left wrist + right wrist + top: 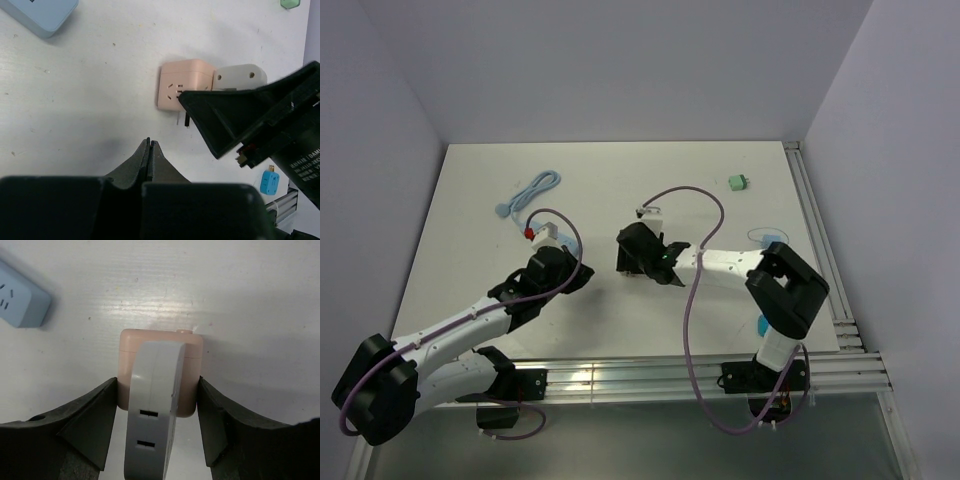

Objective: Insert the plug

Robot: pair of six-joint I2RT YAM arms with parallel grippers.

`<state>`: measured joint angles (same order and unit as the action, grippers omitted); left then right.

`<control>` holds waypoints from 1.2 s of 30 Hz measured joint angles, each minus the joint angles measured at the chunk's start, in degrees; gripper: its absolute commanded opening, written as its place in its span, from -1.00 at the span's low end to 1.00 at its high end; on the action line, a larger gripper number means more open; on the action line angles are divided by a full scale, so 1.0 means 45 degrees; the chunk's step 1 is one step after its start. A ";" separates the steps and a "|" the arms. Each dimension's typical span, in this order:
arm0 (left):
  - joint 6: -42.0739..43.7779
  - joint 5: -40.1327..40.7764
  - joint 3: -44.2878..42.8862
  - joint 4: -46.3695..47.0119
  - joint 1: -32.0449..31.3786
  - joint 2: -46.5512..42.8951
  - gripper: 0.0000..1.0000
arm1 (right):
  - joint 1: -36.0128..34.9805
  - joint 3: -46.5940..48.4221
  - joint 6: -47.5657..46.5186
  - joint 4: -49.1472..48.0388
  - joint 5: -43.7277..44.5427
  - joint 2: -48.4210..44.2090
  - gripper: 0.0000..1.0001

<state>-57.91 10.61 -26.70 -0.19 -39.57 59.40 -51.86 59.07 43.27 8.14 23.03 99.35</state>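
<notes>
In the right wrist view a pink socket cube (189, 390) lies on the white table. A white plug body (152, 410) with two dark slots sits flush against its near face. My right gripper (157, 390) straddles both, and its two black fingers (102, 415) press on the cube's left and right sides. The left wrist view shows the pink cube (182, 90) with two metal prongs under it, the white plug (240, 76) on its right and the right gripper's finger (240, 117) across them. From above, the right gripper (632, 252) hides both. My left gripper (150, 143) is shut and empty, short of the cube.
A light blue power strip (42, 15) lies at the far left, its cable (532, 190) coiled near the back of the table. A small green block (739, 182) sits far right. A small blue adapter (269, 182) lies near the aluminium rails (820, 250) on the right edge.
</notes>
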 measured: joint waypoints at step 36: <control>-0.0248 -0.1773 -0.0471 0.2618 -0.0214 0.5401 -0.99 | 0.3847 -0.4386 -0.0646 -0.5513 -1.1414 -0.1341 0.17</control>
<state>-59.02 2.63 -28.82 11.60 -40.53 83.70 -34.54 39.33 40.36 -16.67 -28.34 93.32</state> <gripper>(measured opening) 0.011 0.666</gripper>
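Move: Some 8 cm to the right of the left hand, 5 cm ahead and 5 cm lower, is the pink plug, already held between the right hand's pads. The white piece on its palm side is about 3 cm back from the right hand, 1 cm to its right and a touch higher. The blue power strip's middle lies roughly 12 cm ahead of the left hand, 9 cm to its left and 8 cm below. Keeping its grip on the pink plug, the right hand first draws back about 5 cm, turning some 40 degrees so that its left side rises and it swings counter-clockwise, then settles. The left hand, fingers still shut, drops about 8 cm, tilting further down, then sweeps right some 4 cm close up to the plug's left side; contact can't be made out. ##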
